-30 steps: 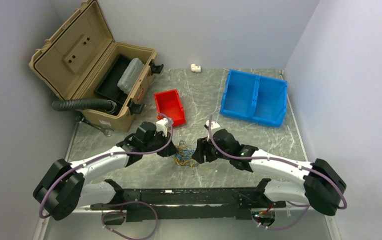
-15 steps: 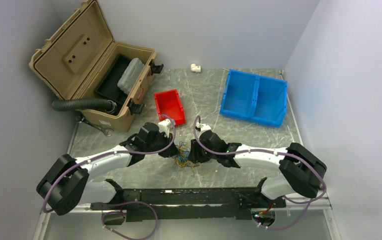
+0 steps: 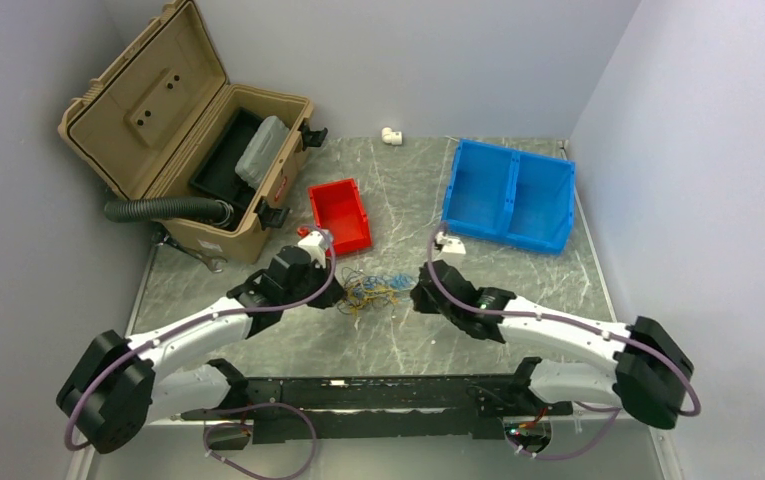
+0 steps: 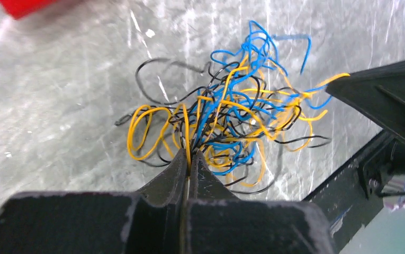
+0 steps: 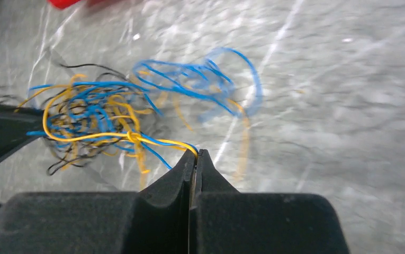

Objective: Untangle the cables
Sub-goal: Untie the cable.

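Observation:
The cables (image 3: pixel 370 290) are a small tangle of thin yellow, blue and black wire loops stretched between my two grippers on the grey marbled table (image 3: pixel 518 275). My left gripper (image 4: pixel 190 157) is shut, with yellow and dark strands of the cables (image 4: pixel 226 119) running in between its tips. My right gripper (image 5: pixel 195 153) is shut on a yellow and a blue strand that lead left to the cables (image 5: pixel 94 119). From above, the left gripper (image 3: pixel 336 298) holds the tangle's left side and the right gripper (image 3: pixel 416 297) its right side.
A small red bin (image 3: pixel 340 213) stands just behind the tangle. A blue double bin (image 3: pixel 509 193) is at the back right. An open tan toolbox (image 3: pixel 188 130) with a black ribbed hose (image 3: pixel 163 209) sits back left. A white fitting (image 3: pixel 391 135) lies by the back wall.
My right gripper closed on strands at the tangle and drew back to the right. The tangle has spread out sideways and sits farther back; the left gripper stayed shut on it.

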Motion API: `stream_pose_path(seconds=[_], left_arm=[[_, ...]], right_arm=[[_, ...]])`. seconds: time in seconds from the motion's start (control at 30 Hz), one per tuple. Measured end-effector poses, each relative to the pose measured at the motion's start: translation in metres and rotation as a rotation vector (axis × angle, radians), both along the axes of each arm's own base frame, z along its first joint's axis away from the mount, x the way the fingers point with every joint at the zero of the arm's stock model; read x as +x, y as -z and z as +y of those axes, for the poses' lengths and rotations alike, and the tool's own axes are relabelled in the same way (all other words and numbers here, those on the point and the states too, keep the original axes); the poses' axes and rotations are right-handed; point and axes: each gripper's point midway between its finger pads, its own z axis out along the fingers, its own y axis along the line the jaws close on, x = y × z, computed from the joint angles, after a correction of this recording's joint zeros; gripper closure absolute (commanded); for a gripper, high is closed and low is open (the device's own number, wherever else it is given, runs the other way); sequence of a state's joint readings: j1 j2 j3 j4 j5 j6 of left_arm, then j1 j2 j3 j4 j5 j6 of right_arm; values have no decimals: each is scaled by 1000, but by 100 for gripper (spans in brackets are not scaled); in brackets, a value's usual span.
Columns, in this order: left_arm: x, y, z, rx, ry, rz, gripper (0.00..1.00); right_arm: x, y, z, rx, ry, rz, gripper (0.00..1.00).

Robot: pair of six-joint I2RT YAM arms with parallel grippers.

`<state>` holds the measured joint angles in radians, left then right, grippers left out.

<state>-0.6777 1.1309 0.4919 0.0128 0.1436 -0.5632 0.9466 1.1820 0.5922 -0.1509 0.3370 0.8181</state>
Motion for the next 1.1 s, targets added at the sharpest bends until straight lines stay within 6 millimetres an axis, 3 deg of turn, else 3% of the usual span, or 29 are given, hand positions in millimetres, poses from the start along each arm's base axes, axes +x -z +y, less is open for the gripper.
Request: stream_pose_path(seconds=[0.1, 0.27, 0.47, 0.87, 0.93, 1.1], left_arm=[[8, -8, 9, -7, -75, -17, 100], [10, -17, 13, -28, -124, -23, 100], [10, -19, 12, -40, -124, -25, 100], [1, -7, -6, -59, 7, 16, 100], [-1, -4, -9, -66, 31, 24, 100], [-8, 6, -14, -70, 78, 62, 100]], right_arm=[[4, -5, -31, -21, 108, -18, 100], [9, -15, -66, -18, 263, -28, 100], [10, -29, -98, -1, 366, -73, 100], [7, -36, -119, -59, 350, -135, 100], [7, -36, -119, -67, 336, -139, 91], [3, -31, -98, -58, 171, -141, 47]])
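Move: My right hand grips a yellow-and-blue strand of the cable tangle, whose middle lies about 9 cm to its left, 1 cm farther out and some 4 cm lower. Loose blue cable loops lie about 4 cm left of this hand, 3 cm ahead and 5 cm down. From my left hand, which pinches black and yellow strands, the tangle is about 7 cm right, 2 cm ahead and 4 cm down; the red bin stands straight ahead, about 18 cm out. I pull the pinched strand out of the tangle with my right hand, sweeping about 12 cm to the right and rising 3 to 4 cm while turning some 20 degrees clockwise; then I ease back left 2 cm, open the fingers partway and let the strand go. My left hand keeps its pinch on the other strands, lifting about 2 cm, then sinking and drawing back to the right. ##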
